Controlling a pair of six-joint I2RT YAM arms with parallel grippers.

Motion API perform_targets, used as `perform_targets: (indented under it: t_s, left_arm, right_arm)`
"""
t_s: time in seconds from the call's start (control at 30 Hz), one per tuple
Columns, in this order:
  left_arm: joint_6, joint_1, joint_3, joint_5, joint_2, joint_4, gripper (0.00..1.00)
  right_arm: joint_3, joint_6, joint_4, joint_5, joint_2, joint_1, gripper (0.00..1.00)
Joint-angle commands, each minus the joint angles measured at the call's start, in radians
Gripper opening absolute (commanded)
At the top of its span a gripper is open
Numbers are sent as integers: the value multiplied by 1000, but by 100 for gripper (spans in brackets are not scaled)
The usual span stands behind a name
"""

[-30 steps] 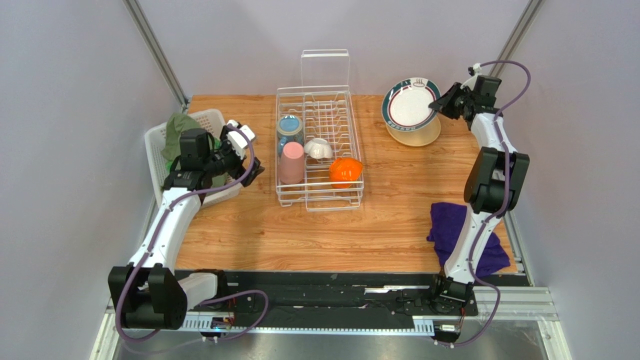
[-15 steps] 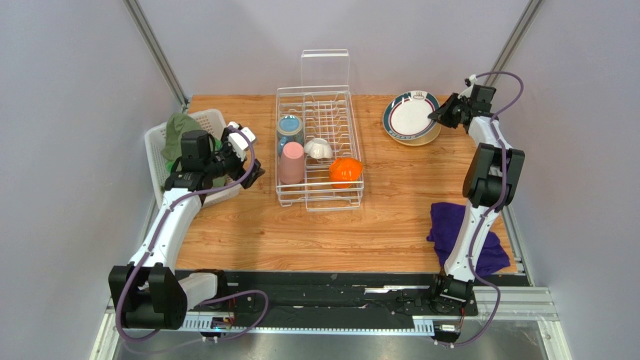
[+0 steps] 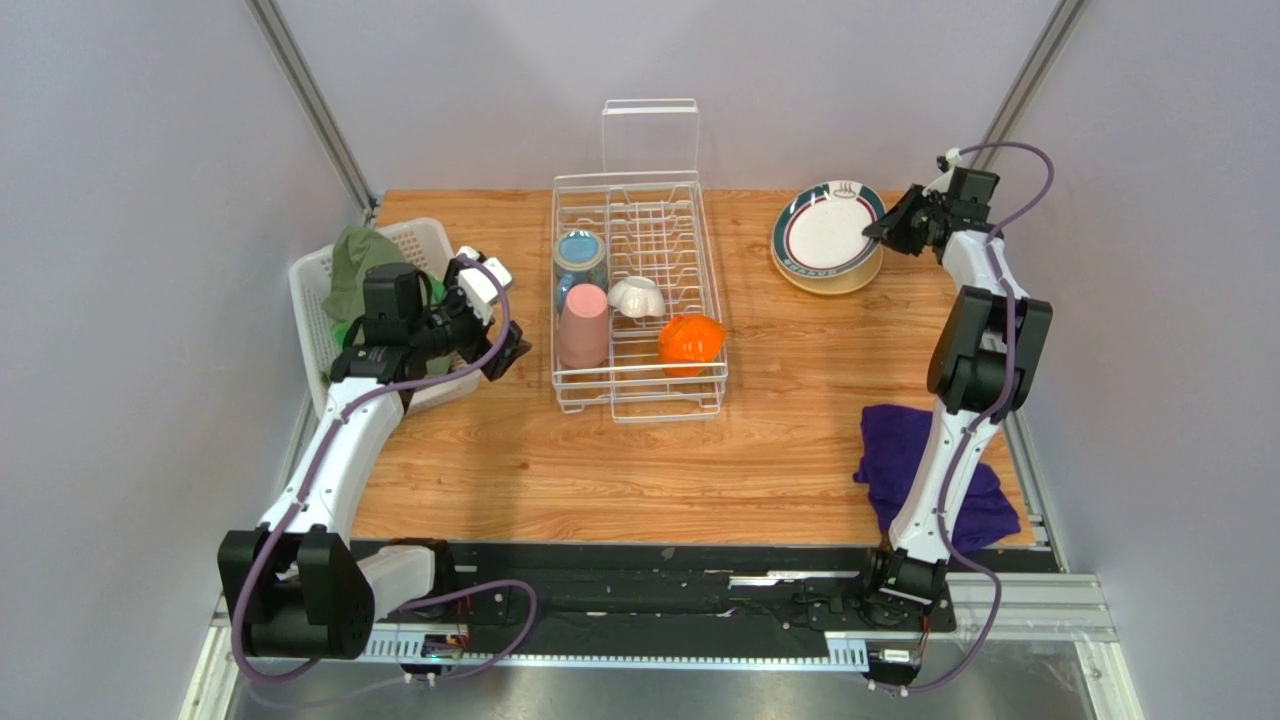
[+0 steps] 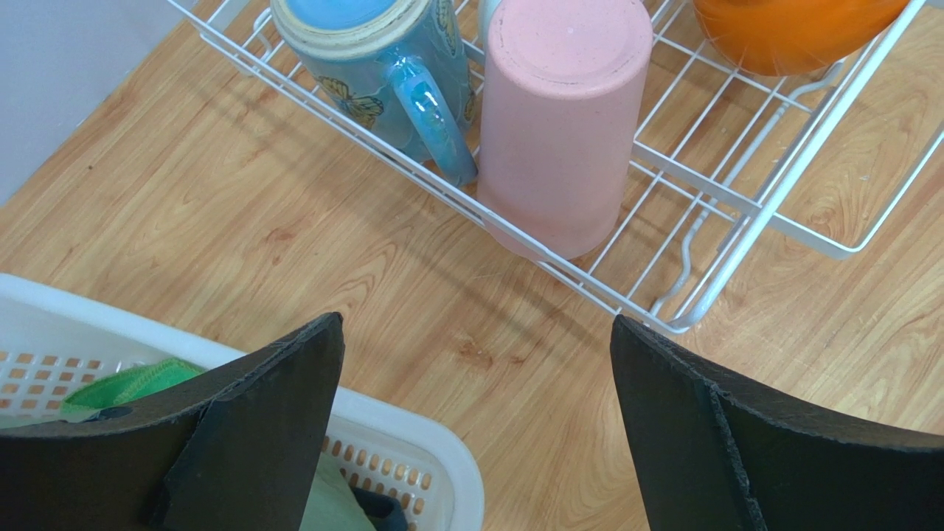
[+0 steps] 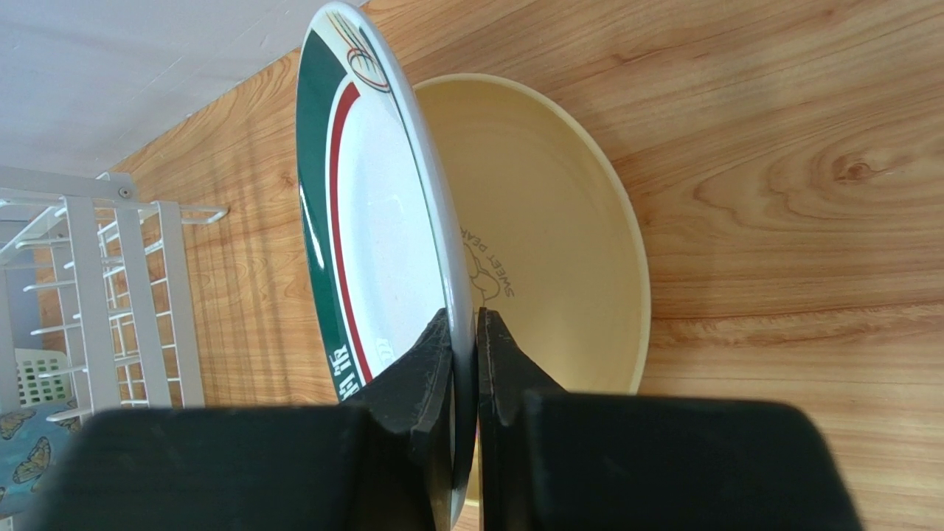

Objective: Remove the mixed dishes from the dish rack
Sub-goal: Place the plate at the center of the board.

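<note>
The dish rack stands at the table's middle back, holding the blue mug, the upturned pink cup, the small white cup and the orange bowl. My left gripper hangs open and empty left of the rack, over the basket's corner; in its wrist view the pink cup and mug lie ahead. My right gripper is shut on the rim of the dark-rimmed white plate, tilted just above the pale yellow plate. The right wrist view shows the fingers pinching that plate over the yellow plate.
A white slatted basket with green cloth sits at the left edge, under my left gripper. A purple cloth lies at the front right. An upright white wire frame stands at the rack's far end. Walls close in on both sides.
My right gripper has lowered the dark-rimmed plate toward the yellow plate and tipped it flatter. The left arm has not moved.
</note>
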Motion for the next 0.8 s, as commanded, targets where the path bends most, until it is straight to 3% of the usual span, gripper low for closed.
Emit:
perform_targets:
  t_s: [0.0,0.2,0.33,0.53,0.77]
  left_arm:
    - [16,4,-4,36,-21,15,98]
    - [19,4,-5,39,-22,12,98]
    - [22,4,-2,41,-21,9,98]
    - [22,5,-3,41,-32,6,98]
    - [27,4,-7,47,-36,-3,98]
  right_arm:
    - [44,-10,22,-2,12,-9,5]
    - [44,-18,15,-6,19,-10,10]
    - [52,-29,-4,-12,28,-10,26]
    - [44,-47,-17,17,13,-10,39]
    - [35,-81,-51,77,-8,-9,44]
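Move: The right hand holds the dinner plate by its right rim, the plate's middle about 7 cm to the left, level fore-and-aft and some 2 cm lower. The cream plate it is going onto has its middle about 6 cm left, 2 cm ahead and 5 cm below. The rack's middle lies roughly 33 cm left and 8 cm back, the orange bowl some 24 cm left and 16 cm back. From the left hand, the cream plate is about 25 cm ahead, 44 cm right and 15 cm lower. Still pinching the tilted dinner plate by its right rim, the right hand first eases barely 1 cm to the right, then sinks about 2.5 cm towards the cream plate, drawing back slightly at the end as the wrist tips down some 5 degrees. The fingers begin to part as it sinks and reach a bit under half open, letting the pinch go while one finger stays over the plate's face and the other just outside its rim. ##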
